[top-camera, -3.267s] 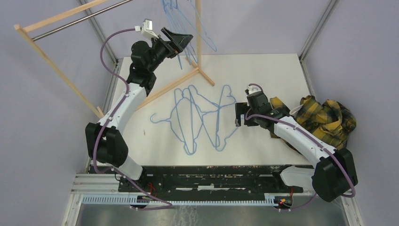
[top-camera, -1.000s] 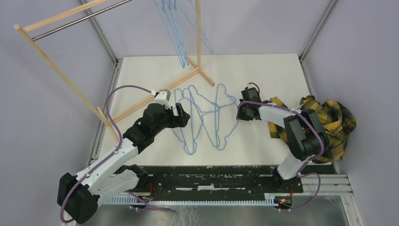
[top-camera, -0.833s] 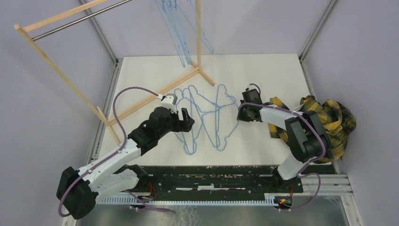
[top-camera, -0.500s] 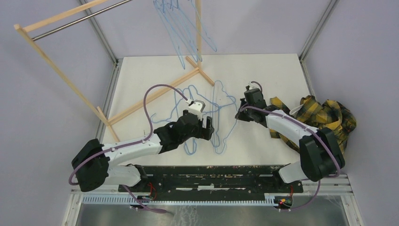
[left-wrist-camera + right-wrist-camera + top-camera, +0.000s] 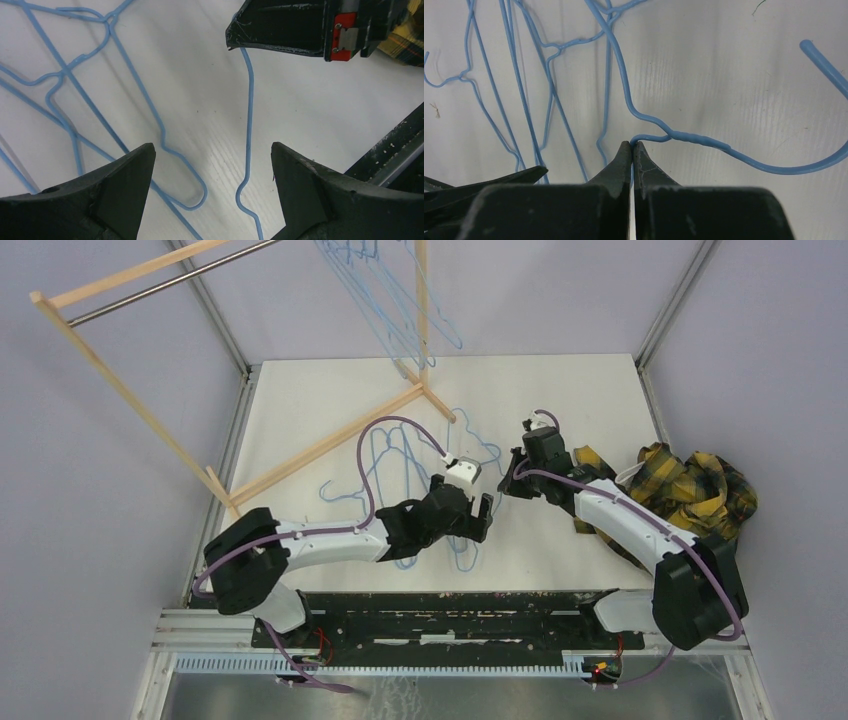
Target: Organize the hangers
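Several light-blue wire hangers (image 5: 392, 452) lie tangled on the white table (image 5: 560, 390), and more hang from the rack (image 5: 392, 310) at the back. My right gripper (image 5: 632, 145) is shut on one hanger (image 5: 696, 138) just below its twisted neck; from above the right gripper (image 5: 511, 481) sits right of the pile. My left gripper (image 5: 212, 147) stands open low over the table, with that hanger's wire (image 5: 248, 125) running between its fingers (image 5: 125, 185) without touching them. In the top view the left gripper (image 5: 480, 516) is close beside the right one.
A wooden rack with a metal rod (image 5: 150, 282) stands at the back left, its post (image 5: 422, 310) and base bar (image 5: 335, 440) reaching onto the table. A yellow plaid shirt (image 5: 695, 490) lies bunched at the right edge. Purple cables loop over both arms.
My left arm came down from the rack and swept right across the pile to the right gripper. The right gripper closed on its hanger, which has shifted slightly.
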`<move>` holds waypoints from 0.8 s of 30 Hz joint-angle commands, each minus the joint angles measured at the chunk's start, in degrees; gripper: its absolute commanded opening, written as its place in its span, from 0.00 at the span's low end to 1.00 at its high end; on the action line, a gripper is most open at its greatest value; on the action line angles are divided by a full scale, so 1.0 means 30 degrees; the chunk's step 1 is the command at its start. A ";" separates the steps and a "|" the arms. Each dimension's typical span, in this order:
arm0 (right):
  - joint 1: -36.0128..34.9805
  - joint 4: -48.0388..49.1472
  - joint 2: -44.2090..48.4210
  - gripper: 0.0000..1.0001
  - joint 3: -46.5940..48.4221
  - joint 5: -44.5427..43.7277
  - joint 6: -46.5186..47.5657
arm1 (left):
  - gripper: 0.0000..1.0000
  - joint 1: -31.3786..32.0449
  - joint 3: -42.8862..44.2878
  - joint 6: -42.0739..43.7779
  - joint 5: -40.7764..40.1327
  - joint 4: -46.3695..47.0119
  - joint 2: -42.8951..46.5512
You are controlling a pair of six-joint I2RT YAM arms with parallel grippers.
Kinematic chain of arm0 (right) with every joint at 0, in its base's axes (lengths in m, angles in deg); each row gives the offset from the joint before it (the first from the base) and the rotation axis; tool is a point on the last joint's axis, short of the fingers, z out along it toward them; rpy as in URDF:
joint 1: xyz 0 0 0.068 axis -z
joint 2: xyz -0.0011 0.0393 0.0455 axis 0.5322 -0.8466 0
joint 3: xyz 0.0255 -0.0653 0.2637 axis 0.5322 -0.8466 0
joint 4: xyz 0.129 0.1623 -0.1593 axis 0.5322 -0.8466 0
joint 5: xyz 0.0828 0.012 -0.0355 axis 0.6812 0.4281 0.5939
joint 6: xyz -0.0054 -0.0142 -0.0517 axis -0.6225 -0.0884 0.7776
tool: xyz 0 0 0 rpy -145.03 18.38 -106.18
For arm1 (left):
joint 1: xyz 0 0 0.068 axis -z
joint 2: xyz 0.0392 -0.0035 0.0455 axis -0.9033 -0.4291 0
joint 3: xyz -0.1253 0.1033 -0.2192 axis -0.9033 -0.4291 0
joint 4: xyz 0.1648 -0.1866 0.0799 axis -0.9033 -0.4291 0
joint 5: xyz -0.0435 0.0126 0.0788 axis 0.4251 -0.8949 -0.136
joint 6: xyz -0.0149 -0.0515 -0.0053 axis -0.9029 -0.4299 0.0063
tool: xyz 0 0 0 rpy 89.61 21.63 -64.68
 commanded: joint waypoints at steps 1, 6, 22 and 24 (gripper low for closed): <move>-0.0143 -0.0282 0.1195 0.01 0.1059 0.0233 -0.0119 | 0.92 0.0496 0.1039 0.0762 -0.0582 0.1200 -0.1077; -0.0192 -0.1168 0.1930 0.01 0.1683 0.0543 0.0162 | 0.92 0.0854 0.0905 0.0351 -0.0468 0.1750 -0.2223; -0.0188 -0.2907 0.3142 0.01 0.2850 0.2877 0.0306 | 0.03 0.1520 0.0615 -0.0052 -0.1643 0.2284 -0.4003; -0.0181 -0.3096 0.3434 0.01 0.2710 0.2791 0.0335 | 0.03 0.1517 0.0459 -0.0193 -0.2061 0.1794 -0.3642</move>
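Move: The near shoulder of the hanger held by the right gripper hangs just below the left fingers, about 2 cm back, 3 cm to their right and 4 cm down. The hangers still lying on the table are roughly 13 cm left of the left hand, 4 cm ahead and 11 cm below. From the right hand, that shoulder is some 7 cm back, 5 cm left and 3 cm lower; the rack's foot is about 20 cm ahead, 16 cm left and 9 cm below. Down by about 6 cm, also easing right and a little back, the left hand brings its open fingers around the held hanger's near shoulder, then stops and closes them almost shut on the rod. The right hand, still pinching the hanger by its neck, lifts it about 6 cm while drawing slightly back and left. ##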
